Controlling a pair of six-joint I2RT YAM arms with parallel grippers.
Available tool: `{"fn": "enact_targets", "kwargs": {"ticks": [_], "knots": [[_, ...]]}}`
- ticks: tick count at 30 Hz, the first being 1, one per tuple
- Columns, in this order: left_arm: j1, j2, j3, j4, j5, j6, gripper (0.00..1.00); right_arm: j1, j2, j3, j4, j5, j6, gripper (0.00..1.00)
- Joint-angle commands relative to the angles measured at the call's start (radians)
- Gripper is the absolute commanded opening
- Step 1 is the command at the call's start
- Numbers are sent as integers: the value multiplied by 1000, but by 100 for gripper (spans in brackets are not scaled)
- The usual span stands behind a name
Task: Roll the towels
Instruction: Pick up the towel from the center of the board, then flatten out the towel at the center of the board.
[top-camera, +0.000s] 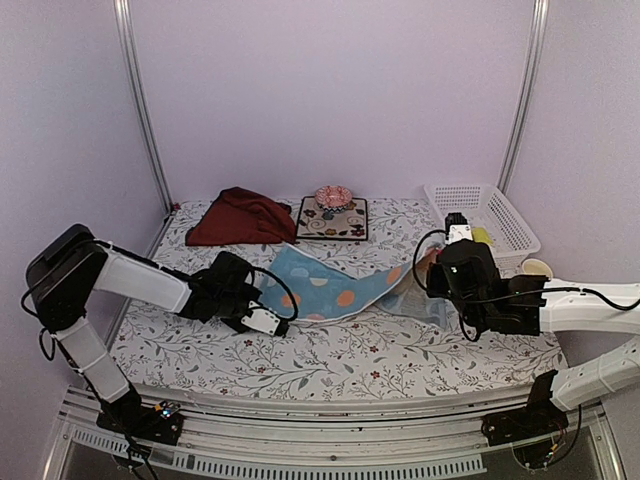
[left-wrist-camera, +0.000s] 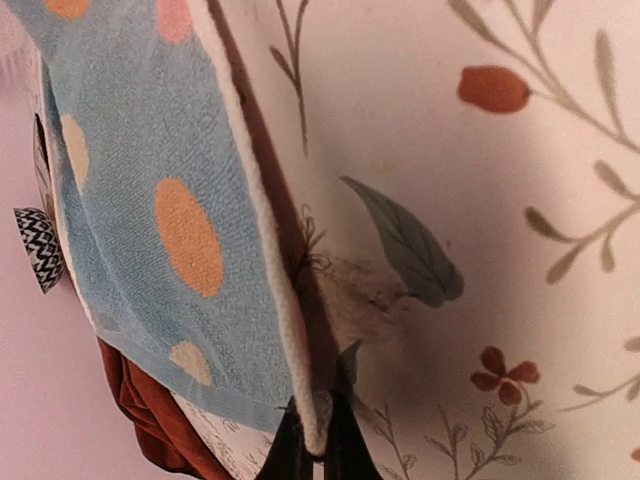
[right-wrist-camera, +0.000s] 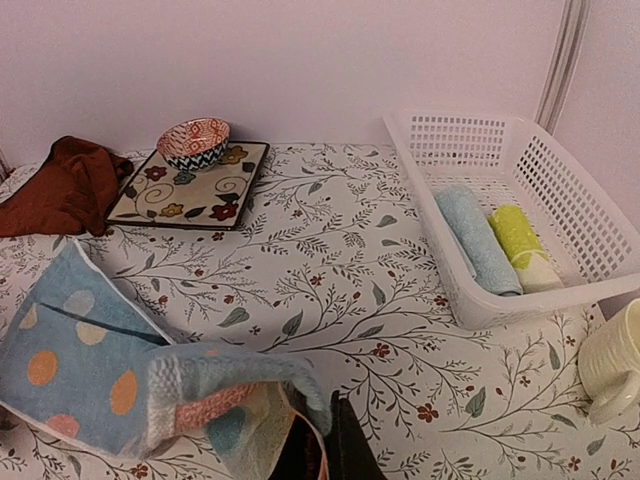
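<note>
A light blue towel (top-camera: 330, 288) with orange and white dots lies partly on the table at the left and rises to my right gripper, well above it. My left gripper (top-camera: 283, 324) is shut on its white hem (left-wrist-camera: 300, 400), the dark jaws pinching the edge at the bottom of the left wrist view (left-wrist-camera: 318, 445). At the other end my right gripper (top-camera: 430, 268) is shut on a bunched corner (right-wrist-camera: 240, 385), the fabric draping over its jaws. A dark red towel (top-camera: 240, 215) lies crumpled at the back left. Rolled pale blue (right-wrist-camera: 478, 238) and yellow (right-wrist-camera: 520, 245) towels lie in the basket.
A white plastic basket (top-camera: 500, 205) stands at the back right, with a cream cup (right-wrist-camera: 615, 365) just in front of it. A square dark-edged cream floral mat (top-camera: 350, 225) carrying a small patterned bowl (top-camera: 334, 196) sits at the back middle. The white floral covering (top-camera: 330, 360) spans the table.
</note>
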Motion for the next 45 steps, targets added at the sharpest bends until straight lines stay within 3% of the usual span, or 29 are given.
{"fn": "enact_targets", "kwargs": {"ticks": [1,5,13,19,23,27,31,38,45], "knots": [[34,-129,76,-127,111,-166,0,-7,-51,-24,72,-60,-62,2],[82,-281,84,-142,202,-292,0,-8,-131,-33,81,-127,-97,2],[126,-598,58,-139,243,-558,0,-7,-269,0,21,-298,-155,2],[145,-814,28,-156,183,-703,0,-6,-343,31,-57,-391,-67,2],[181,-898,-7,-166,133,-777,0,-6,-359,62,-135,-326,13,2],[222,-826,-42,-143,61,-838,0,-6,-275,116,-194,-182,94,2],[304,-636,-35,-102,58,-899,0,-42,-61,226,-271,-126,119,2],[373,-357,52,-44,102,-960,0,-204,248,341,-248,-277,127,2],[361,-309,21,-18,191,-895,0,-206,398,350,-210,-406,68,3]]}}
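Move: Both hands already pinch the spotted towel. Its middle lies about 16 cm right of the left hand and 8 cm farther out, or some 14 cm left of the right hand, 10 ahead and 17 below. From the left hand, the tray is 40 cm ahead and 13 right, the red towel 39 ahead and 10 left. The basket sits about 38 cm ahead of the right hand, 22 to its right, 16 lower. Keeping their pinches, both hands whip the towel up, the left about 30 cm, then forward and down. ##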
